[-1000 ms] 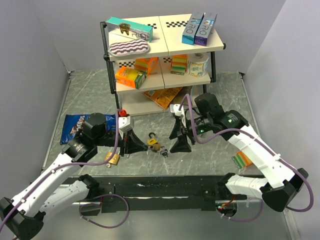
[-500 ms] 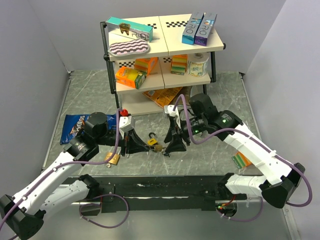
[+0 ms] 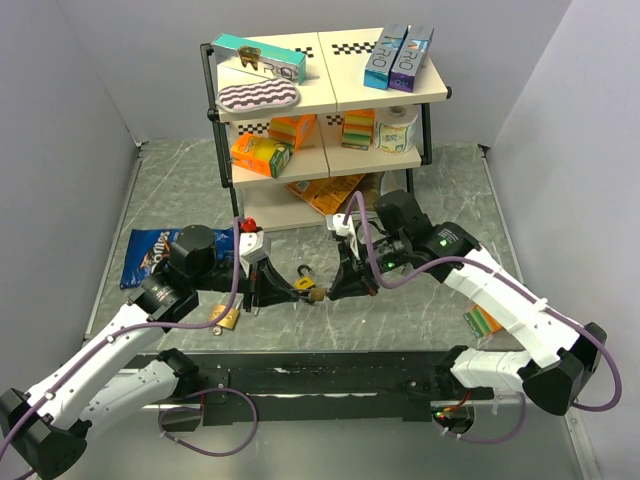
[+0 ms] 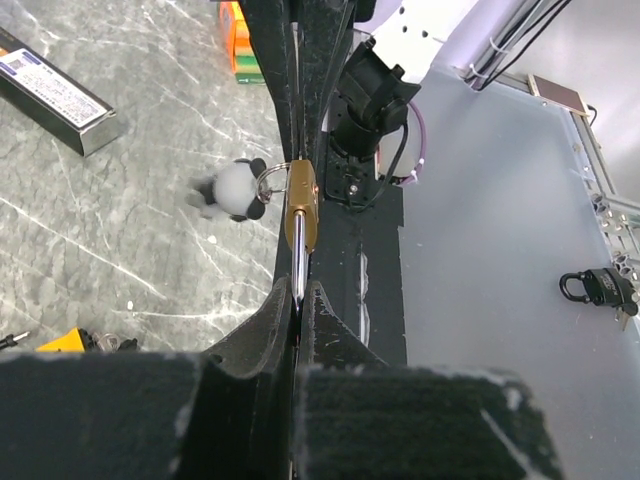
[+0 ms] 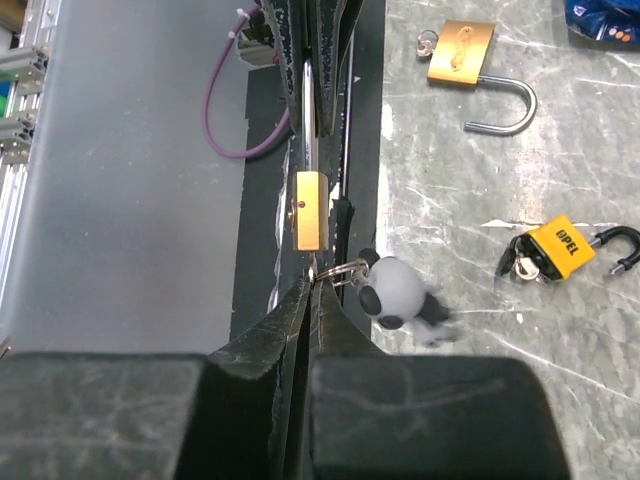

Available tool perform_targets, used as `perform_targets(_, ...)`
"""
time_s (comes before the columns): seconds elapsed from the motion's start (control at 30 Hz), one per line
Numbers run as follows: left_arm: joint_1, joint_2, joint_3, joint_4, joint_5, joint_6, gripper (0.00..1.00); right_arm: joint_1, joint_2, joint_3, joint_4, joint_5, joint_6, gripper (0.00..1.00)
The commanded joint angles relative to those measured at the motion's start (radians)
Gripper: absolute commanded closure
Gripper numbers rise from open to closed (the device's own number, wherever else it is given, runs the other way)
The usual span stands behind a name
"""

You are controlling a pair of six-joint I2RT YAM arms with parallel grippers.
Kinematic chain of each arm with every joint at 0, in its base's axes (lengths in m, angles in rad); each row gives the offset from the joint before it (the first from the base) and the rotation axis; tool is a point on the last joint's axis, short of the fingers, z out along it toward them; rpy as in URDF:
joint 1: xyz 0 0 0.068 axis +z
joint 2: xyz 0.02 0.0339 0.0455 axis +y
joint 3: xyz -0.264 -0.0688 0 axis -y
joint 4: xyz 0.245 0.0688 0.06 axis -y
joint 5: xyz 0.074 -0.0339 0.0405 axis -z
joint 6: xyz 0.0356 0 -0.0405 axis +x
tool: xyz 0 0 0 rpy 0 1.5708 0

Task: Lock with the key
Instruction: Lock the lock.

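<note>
A small brass padlock (image 3: 311, 291) hangs in the air between my two grippers, above the table's near middle. My left gripper (image 4: 297, 300) is shut on its silver shackle (image 4: 298, 270), with the brass body (image 4: 300, 205) just past the fingertips. My right gripper (image 5: 312, 285) is shut at the bottom of the padlock (image 5: 311, 210), where the key sits. The key itself is hidden between the fingers. Only its ring (image 5: 341, 270) and a white-and-black panda charm (image 5: 395, 292) show, dangling to the side.
An open brass padlock (image 5: 460, 55) and a yellow padlock (image 5: 560, 245) lie on the marble table below the left arm. A black padlock (image 4: 598, 287) lies on the grey side surface. A loaded shelf (image 3: 320, 100) stands behind, with a blue snack bag (image 3: 150, 250) at the left.
My right gripper has moved left up to the padlock and closed at its key end. The left gripper has kept its hold on the shackle.
</note>
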Motion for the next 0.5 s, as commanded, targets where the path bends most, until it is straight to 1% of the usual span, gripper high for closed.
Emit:
perform_targets(0.0,-0.002,-0.029,0.0,0.031,0.007,0.014,0.99,-0.032,-0.03,-0.019,0.025,-0.014,-0.027,1.0)
perform_targets(0.17,0.041,-0.041,-0.012,-0.023,0.011,0.061,0.99,-0.129,-0.046,-0.042,-0.03,-0.055,-0.064,1.0)
perform_targets(0.3,0.068,-0.046,-0.032,-0.043,0.013,0.104,0.99,-0.204,-0.053,-0.067,-0.079,-0.066,-0.153,1.0)
perform_targets(0.33,0.072,-0.044,-0.038,-0.045,0.019,0.107,0.99,-0.242,-0.044,-0.07,-0.087,-0.066,-0.17,1.0)
perform_targets(0.43,0.075,-0.035,-0.047,-0.035,0.013,0.107,0.99,-0.301,-0.015,-0.082,-0.058,-0.012,-0.184,1.0)
perform_targets(0.47,0.075,-0.032,-0.049,-0.031,0.01,0.107,0.99,-0.312,-0.007,-0.096,-0.029,0.038,-0.172,1.0)
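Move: The small brass lock is about 4 cm to the right of my left hand, which grips its shackle, and about 4 cm to the left of my right hand, which already pinches the key. The panda charm hangs some 3 cm ahead of my right fingers and 3 cm lower. On the table, roughly 17 cm below, the yellow lock is about 13 cm ahead of my right hand and 7 cm left; the large brass padlock is 5 cm ahead, 23 cm left. Keeping the key pinched, I draw it out of the lock with my right hand, going about 5 cm right and as far forward while sinking a little, the wrist turning some 10 degrees clockwise. My left hand keeps its hold on the shackle and eases a couple of centimetres down, and slightly left and forward. ##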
